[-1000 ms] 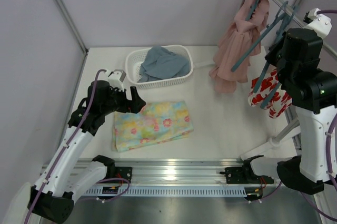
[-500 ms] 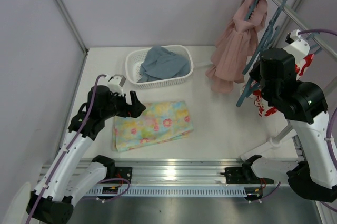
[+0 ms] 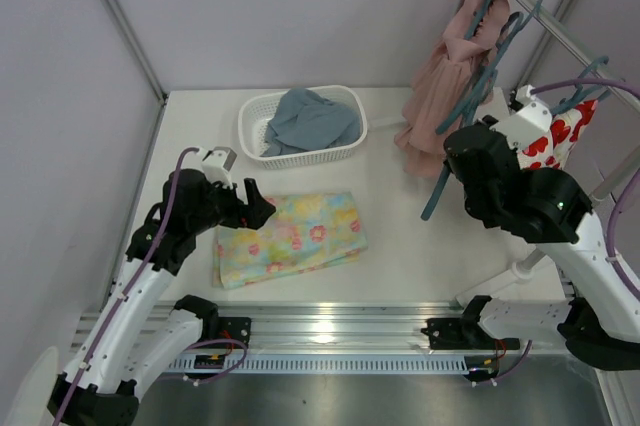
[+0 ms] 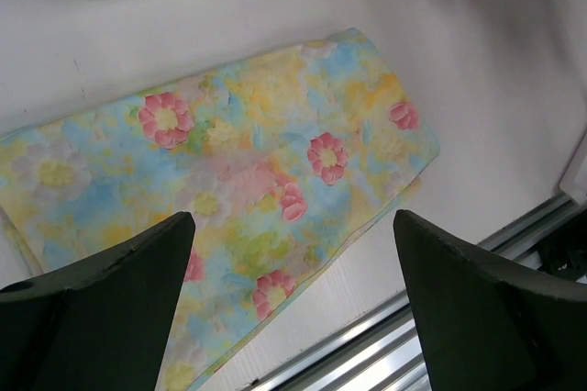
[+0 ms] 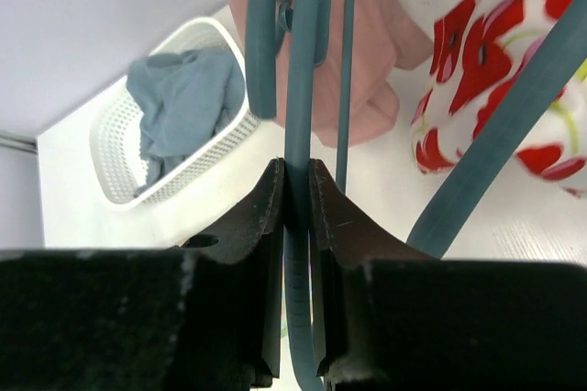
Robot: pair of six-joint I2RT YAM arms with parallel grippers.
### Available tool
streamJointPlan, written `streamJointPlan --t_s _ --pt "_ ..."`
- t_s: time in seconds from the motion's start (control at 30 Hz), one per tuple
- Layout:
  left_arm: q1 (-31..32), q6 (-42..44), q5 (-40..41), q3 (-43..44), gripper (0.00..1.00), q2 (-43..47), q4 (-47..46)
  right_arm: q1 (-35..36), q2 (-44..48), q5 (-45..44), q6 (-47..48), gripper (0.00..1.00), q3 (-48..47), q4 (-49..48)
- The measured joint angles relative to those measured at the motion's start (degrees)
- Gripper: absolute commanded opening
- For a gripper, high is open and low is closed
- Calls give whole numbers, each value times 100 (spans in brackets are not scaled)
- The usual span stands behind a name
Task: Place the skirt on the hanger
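Note:
The pastel floral skirt [image 3: 290, 237] lies folded flat on the white table, also filling the left wrist view [image 4: 229, 171]. My left gripper [image 3: 255, 208] hovers open at the skirt's upper left corner, nothing between its fingers [image 4: 101, 290]. My right gripper [image 3: 452, 161] is shut on a teal-blue hanger [image 3: 440, 186], held in the air off the rail, right of the skirt. In the right wrist view the hanger's bar [image 5: 300, 88] runs straight up from between the pinched jaws of the right gripper [image 5: 297, 191].
A white basket [image 3: 348, 143] with a grey-blue cloth [image 3: 310, 118] stands behind the skirt. A dusty-pink garment [image 3: 440, 96] and a white one with red flowers [image 3: 550, 141] hang on the rail [image 3: 540, 16] at the right, with more hangers. A metal rail [image 3: 330, 326] edges the table's front.
My right arm has swung down and to the left, carrying the hanger away from the rail toward the table. My left gripper has shifted slightly nearer, staying open over the skirt's corner.

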State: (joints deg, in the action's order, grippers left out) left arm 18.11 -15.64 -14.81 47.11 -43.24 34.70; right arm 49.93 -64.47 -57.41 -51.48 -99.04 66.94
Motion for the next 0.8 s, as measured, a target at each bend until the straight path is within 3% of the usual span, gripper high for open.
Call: streamJointPlan --t_s 0.33,0.8 --pt "0 0 -70 -33 96 85 144 1032 -15 -411 -1397 0 898 531" --pt "0 -101 -201 -33 95 157 195 1805 562 273 -2741 0 2944 485"
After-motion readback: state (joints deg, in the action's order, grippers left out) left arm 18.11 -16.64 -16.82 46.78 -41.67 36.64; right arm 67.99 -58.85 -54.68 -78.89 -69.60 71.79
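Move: The hanger is already off the rail in my right hand; the folded floral skirt it is meant for lies about 30 cm to the left, 2 cm farther out and roughly 40 cm below. From that hand the white basket stands some 29 cm ahead and 27 cm left, on the table; the pink garment hangs about 25 cm straight ahead, the red-and-white one 11 cm ahead and 19 cm right, both some 12 cm lower. For my left hand the skirt is 3 cm ahead, 5 cm right and 20 cm below. Keeping the hanger pinched, I bring my right hand down about 15 cm, away from the rack and towards the folded skirt, going some 6 cm left and as much back. The leftward travel comes mostly early, the drop and draw-back get quicker later, while the wrist tips the fingers down about 15 degrees and turns slightly counter-clockwise. ##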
